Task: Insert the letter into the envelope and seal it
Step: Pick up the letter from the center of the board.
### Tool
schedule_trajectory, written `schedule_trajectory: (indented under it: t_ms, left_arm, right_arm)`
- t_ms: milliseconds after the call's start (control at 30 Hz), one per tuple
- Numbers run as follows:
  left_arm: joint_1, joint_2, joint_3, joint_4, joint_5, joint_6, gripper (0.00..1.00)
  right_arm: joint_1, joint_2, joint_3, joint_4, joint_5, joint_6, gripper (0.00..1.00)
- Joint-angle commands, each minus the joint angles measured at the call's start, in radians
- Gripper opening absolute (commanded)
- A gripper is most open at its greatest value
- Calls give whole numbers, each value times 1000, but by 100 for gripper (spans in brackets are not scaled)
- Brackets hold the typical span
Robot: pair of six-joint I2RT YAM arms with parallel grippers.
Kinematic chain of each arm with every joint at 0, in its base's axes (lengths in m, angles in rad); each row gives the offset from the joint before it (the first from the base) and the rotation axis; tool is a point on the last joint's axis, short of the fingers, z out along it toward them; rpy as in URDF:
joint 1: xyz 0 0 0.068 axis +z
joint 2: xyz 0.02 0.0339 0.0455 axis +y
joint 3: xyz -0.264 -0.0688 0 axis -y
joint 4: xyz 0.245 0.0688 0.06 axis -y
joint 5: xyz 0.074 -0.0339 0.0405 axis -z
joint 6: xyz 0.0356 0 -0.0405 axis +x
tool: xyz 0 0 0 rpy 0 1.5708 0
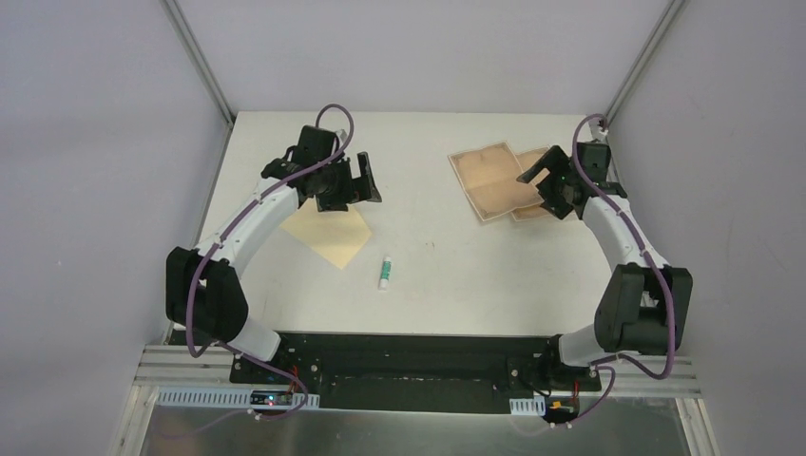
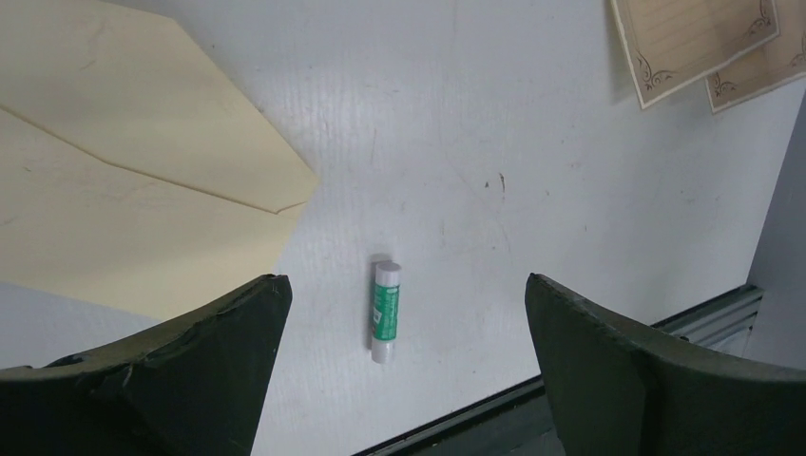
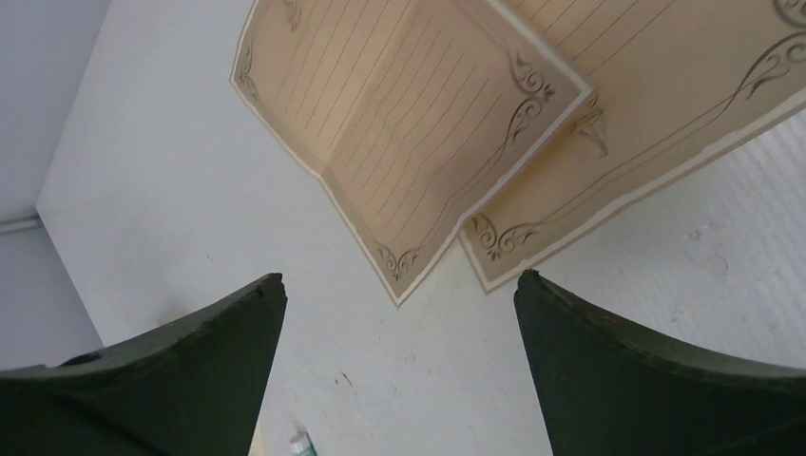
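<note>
The envelope is a pale yellow sheet lying flat at the left, partly under my left arm. In the left wrist view its flap lies open toward the back of the table. The letter is a tan lined sheet with ornate corners at the back right. It overlaps a second sheet like it. My left gripper hangs open above the envelope's far corner, jaws wide and empty. My right gripper hovers open over the two sheets, holding nothing.
A small white-and-green glue stick lies on the white table between the envelope and the sheets, seen below my left jaws. Grey walls and metal posts close in the table's left, right and back edges.
</note>
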Motion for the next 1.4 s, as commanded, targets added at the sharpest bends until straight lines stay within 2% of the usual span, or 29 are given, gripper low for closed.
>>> schedule_trajectory:
  t_ms: [0, 233, 433, 867, 1100, 1367]
  left_arm:
    - [-18, -61, 28, -27, 61, 37, 99]
    - [-23, -101, 13, -33, 85, 40, 99]
    - [-23, -116, 21, -40, 93, 41, 99]
    - [-24, -121, 30, -50, 97, 30, 99]
    - [-25, -121, 15, -35, 106, 13, 99]
    - [-26, -120, 4, -27, 104, 2, 99]
  right_arm:
    - [-80, 70, -9, 158, -63, 45, 94]
    - [-198, 161, -50, 281, -140, 67, 91]
    - [-241, 248, -49, 358, -191, 80, 89]
    - [-257, 416, -44, 527, -290, 159, 80]
    - [-257, 440, -88, 633, -341, 224, 71]
    - [-249, 437, -88, 665, -358, 247, 61]
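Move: The letter lies flat with its middle about 14 cm ahead of the right hand, 1 cm to its left and 12 cm below. The right near corner of its upper sheet, overlapping the other sheet, is about 9 cm ahead and 6 cm to the right, equally low. The glue stick lies about 35 cm to the right hand's left and 10 cm back. From the left hand the letter is some 18 cm ahead, 45 cm to the right and 14 cm below. Down onto the letter, forward and to the right: the right hand sinks about 10 cm while reaching some 7 cm forward and 7 cm right, then eases 2 cm back left. It rolls its left side up by about 20 degrees, and the fingers narrow to roughly two thirds open, straddling the upper sheet's near corner and touching the sheets. The left hand, open, backs off 3 cm, rises slightly and waits. ##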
